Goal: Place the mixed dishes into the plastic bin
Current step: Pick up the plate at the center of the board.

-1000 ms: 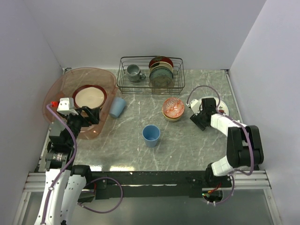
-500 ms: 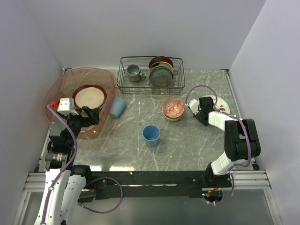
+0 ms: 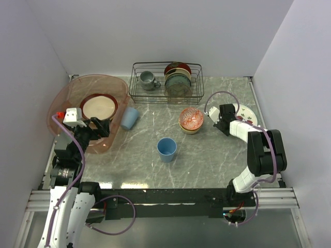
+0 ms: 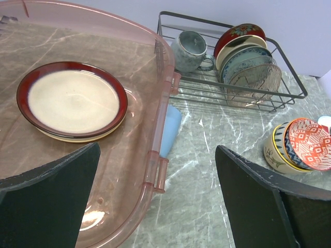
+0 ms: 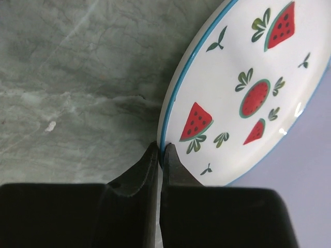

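My right gripper is shut on the rim of the white plate with red fruit marks, at the table's right. The pinkish plastic bin stands at the left and holds a dark red plate stacked on a yellowish one. My left gripper hangs open over the bin's near corner, holding nothing. A light-blue cup lies against the bin's right side. A second blue cup stands mid-table. The red-patterned bowl sits nested in a cream bowl.
A black wire rack at the back holds a grey mug and upright plates. White walls close in on the left, back and right. The right wall is close behind the white plate.
My right gripper has moved back and a little right to the white plate's edge and shut on its rim. The left arm has stayed still.
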You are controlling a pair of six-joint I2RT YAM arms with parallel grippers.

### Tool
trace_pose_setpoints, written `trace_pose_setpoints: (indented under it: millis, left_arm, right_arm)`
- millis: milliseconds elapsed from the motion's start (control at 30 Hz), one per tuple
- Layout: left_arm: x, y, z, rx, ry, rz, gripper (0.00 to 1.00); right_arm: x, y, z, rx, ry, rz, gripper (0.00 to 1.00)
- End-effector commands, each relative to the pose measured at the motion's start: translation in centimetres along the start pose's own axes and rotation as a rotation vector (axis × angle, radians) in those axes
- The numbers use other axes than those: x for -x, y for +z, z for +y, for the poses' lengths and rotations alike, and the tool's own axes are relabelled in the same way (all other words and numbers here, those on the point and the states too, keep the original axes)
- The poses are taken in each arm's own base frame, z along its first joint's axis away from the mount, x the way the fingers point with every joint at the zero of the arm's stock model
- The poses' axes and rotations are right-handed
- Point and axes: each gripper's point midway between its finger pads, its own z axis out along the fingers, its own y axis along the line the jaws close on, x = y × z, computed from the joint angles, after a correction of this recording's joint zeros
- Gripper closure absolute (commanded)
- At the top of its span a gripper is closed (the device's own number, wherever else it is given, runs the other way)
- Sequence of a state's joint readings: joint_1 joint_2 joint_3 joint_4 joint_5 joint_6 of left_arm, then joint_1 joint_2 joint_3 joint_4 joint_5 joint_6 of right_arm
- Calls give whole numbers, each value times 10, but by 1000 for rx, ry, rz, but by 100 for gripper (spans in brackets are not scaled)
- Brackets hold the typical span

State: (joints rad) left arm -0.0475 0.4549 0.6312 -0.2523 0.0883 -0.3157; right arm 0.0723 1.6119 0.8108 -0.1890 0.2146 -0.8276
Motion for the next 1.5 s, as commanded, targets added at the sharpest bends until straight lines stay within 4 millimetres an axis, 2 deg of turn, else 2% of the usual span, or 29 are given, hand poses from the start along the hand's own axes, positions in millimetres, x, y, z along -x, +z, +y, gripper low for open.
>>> trace_pose_setpoints:
  millis: [0,233,367,567,700,733,833,867,900,933,1000,1167,1200,1267,1400,1467]
  left_arm:
    - [11,-1,-3,-10,19,-41,1]
    - [9,1,-3,-14,17,-29,1]
    - [7,1,-12,-62,17,-23,1]
    - [1,2,-31,-165,-24,10,1]
    - [-6,4,-53,-283,-104,59,1]
    - [-15,4,-63,-340,-134,107,1]
    - [-28,5,-85,-457,-278,196,1]
    - [-34,4,-91,-476,-373,242,1]
    - [-28,5,-98,-517,-404,231,1]
    - [-32,3,-106,-551,-488,287,1]
    - [-33,3,-115,-587,-543,313,1]
    - [-27,3,-137,-581,-607,336,1]
    - [-30,0,-148,-602,-611,362,1]
    - [-29,1,-157,-591,-638,362,1]
    - [-41,-4,-195,-607,-685,429,1]
    - [-40,-4,-211,-598,-712,447,1]
  right_arm:
    - [-1,-21,8,37,59,-47,100]
    - [8,-61,-10,-17,-14,-150,100]
    - [12,-86,-16,-43,-57,-212,100]
    - [12,-113,-19,-71,-102,-269,100]
    - [12,-127,-19,-75,-129,-302,100]
    - [13,-131,-20,-76,-140,-311,100]
    - [16,-145,-20,-71,-153,-346,100]
    - [18,-151,-20,-75,-158,-366,100]
    - [19,-154,-16,-56,-168,-381,100]
    - [20,-158,-17,-57,-181,-392,100]
    - [23,-167,-14,-50,-204,-424,100]
    - [26,-185,-10,-55,-240,-482,100]
    - [26,-187,-8,-51,-255,-488,100]
    - [28,-195,-6,-53,-267,-514,100]
    - [31,-207,0,-40,-279,-547,100]
    - [34,-214,2,-38,-287,-567,100]
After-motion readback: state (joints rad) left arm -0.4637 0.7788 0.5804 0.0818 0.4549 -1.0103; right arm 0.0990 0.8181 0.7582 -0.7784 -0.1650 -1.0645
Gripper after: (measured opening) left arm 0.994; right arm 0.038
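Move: The right hand already pinches the watermelon plate by its near-left rim; the plate's middle is about 6 cm ahead and 5 cm right of it. From this hand the plastic bin lies some 63 cm left and 8 cm ahead, the stacked bowls 17 cm left and 4 cm ahead, the blue mug 28 cm left and 10 cm back. For the open left hand, the plate is about 60 cm right, 16 cm ahead and 24 cm below; the blue mug is 27 cm right, level, 22 cm below. Keeping its pinch on the plate's rim, the right hand lifts about 12 cm while drawing back nearly as far and drifting left, turning some 25 degrees counter-clockwise. After a short pause the wide-open left hand, touching nothing, swings right towards the plate and blue mug, drifting back a little, as its wrist turns clockwise, rolls left side down and tips downward. ##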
